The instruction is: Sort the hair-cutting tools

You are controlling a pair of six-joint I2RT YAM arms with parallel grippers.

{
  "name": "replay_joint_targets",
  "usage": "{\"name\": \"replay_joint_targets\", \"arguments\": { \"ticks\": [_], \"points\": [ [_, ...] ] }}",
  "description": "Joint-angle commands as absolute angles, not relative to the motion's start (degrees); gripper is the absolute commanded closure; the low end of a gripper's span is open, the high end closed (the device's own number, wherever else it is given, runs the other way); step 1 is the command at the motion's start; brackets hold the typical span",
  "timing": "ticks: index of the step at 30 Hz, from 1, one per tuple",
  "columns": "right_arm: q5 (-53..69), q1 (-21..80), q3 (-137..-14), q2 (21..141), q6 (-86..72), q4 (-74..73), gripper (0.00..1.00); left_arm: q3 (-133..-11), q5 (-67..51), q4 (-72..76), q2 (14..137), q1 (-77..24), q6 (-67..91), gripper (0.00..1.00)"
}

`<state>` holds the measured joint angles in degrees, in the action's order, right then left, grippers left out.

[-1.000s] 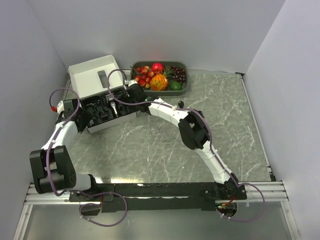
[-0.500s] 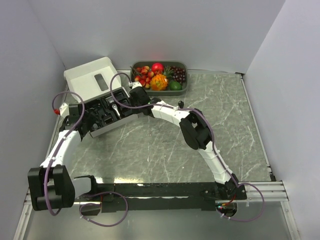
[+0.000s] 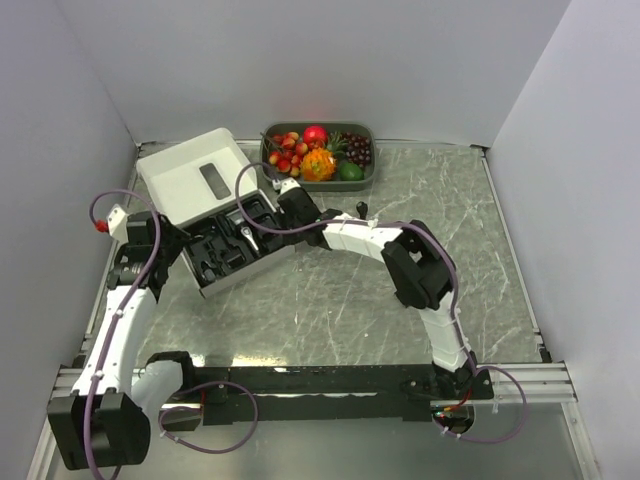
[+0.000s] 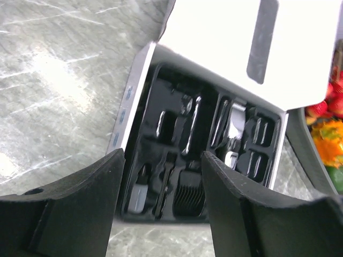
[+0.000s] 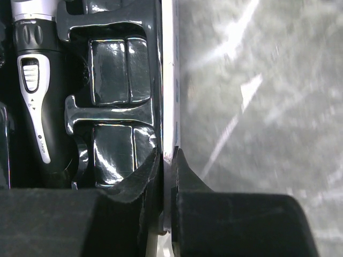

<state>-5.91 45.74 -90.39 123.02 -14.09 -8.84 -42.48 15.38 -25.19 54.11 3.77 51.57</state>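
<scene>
The white cardboard box (image 3: 190, 178) lies open, its lid folded back. Its black moulded insert (image 3: 232, 245) holds the hair-cutting tools. The black-and-silver clipper (image 5: 33, 80) lies in one slot, with a comb guard (image 4: 188, 193) nearer the front. My right gripper (image 5: 167, 156) is shut on the box's thin white side wall (image 5: 169, 80), one finger inside and one outside. In the top view that gripper (image 3: 284, 204) sits at the box's right corner. My left gripper (image 4: 163, 156) is open, just off the box's left end and apart from it, with nothing between its fingers.
A grey tray (image 3: 372, 150) of colourful fruit stands against the back wall, just right of the box. Marbled tabletop (image 3: 450, 230) stretches right and in front. The left side wall runs close behind my left arm (image 3: 125, 300).
My right gripper has shut on the box wall. The box has turned and shifted right and nearer. My left arm has risen, still open.
</scene>
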Motion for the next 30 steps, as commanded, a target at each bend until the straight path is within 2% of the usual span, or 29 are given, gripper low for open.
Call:
{"name": "replay_joint_targets", "arguments": {
  "ticks": [1,10,16,23,27,28,30],
  "points": [
    [-4.74,46.23,-84.12,117.52,-15.38,-14.59,1.00,-42.72,16.17,-26.11,51.42,2.55,50.63,0.35],
    [-12.21,47.29,-72.71,110.84,-20.56,-16.43,1.00,-40.17,15.03,-23.56,50.45,0.35,50.71,0.35],
    [-13.88,47.81,-65.67,106.44,-25.13,-17.84,1.00,-39.11,16.70,-22.85,51.06,-5.17,52.12,0.35],
    [-14.76,48.07,-62.67,103.89,-26.28,-19.86,1.00,-37.35,18.02,-21.44,50.89,-8.79,53.52,0.35],
    [-13.63,48.16,-63.36,102.83,-25.84,-19.51,0.83,-36.91,19.86,-21.53,50.01,-10.11,53.61,0.35],
    [-13.19,48.43,-63.80,102.83,-25.75,-19.60,0.67,-36.83,20.04,-21.53,49.75,-10.28,53.70,0.35],
    [-12.74,48.86,-66.08,102.92,-25.67,-20.74,0.55,-36.74,20.04,-21.88,48.78,-10.46,53.70,0.35]
  ]
}}
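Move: The right hand is already shut on the top of the tool box's right-hand end wall, with the box's middle about 13 cm to its left, 5 cm back and 3 cm lower. From it the open white lid lies some 23 cm left and 12 cm ahead, the fruit tray about 17 cm ahead and 9 cm right, and the black looped tool 20 cm right, nearly level with it. From the open left hand, the box's middle is roughly 18 cm right, 4 cm ahead and 12 cm below. Still pinching the end wall near the box's front corner, the right hand drags the box back and to the right across the table for about 11 cm, sinking barely at all and turning some 10 degrees clockwise, slows to a stop, and only at the very end starts to open its fingers around the wall. The left hand, open and empty above and beside the box's left end, follows about 6 cm to the right, first rising slightly and then sinking to about 2 cm lower, while it too turns about 10 degrees clockwise. ##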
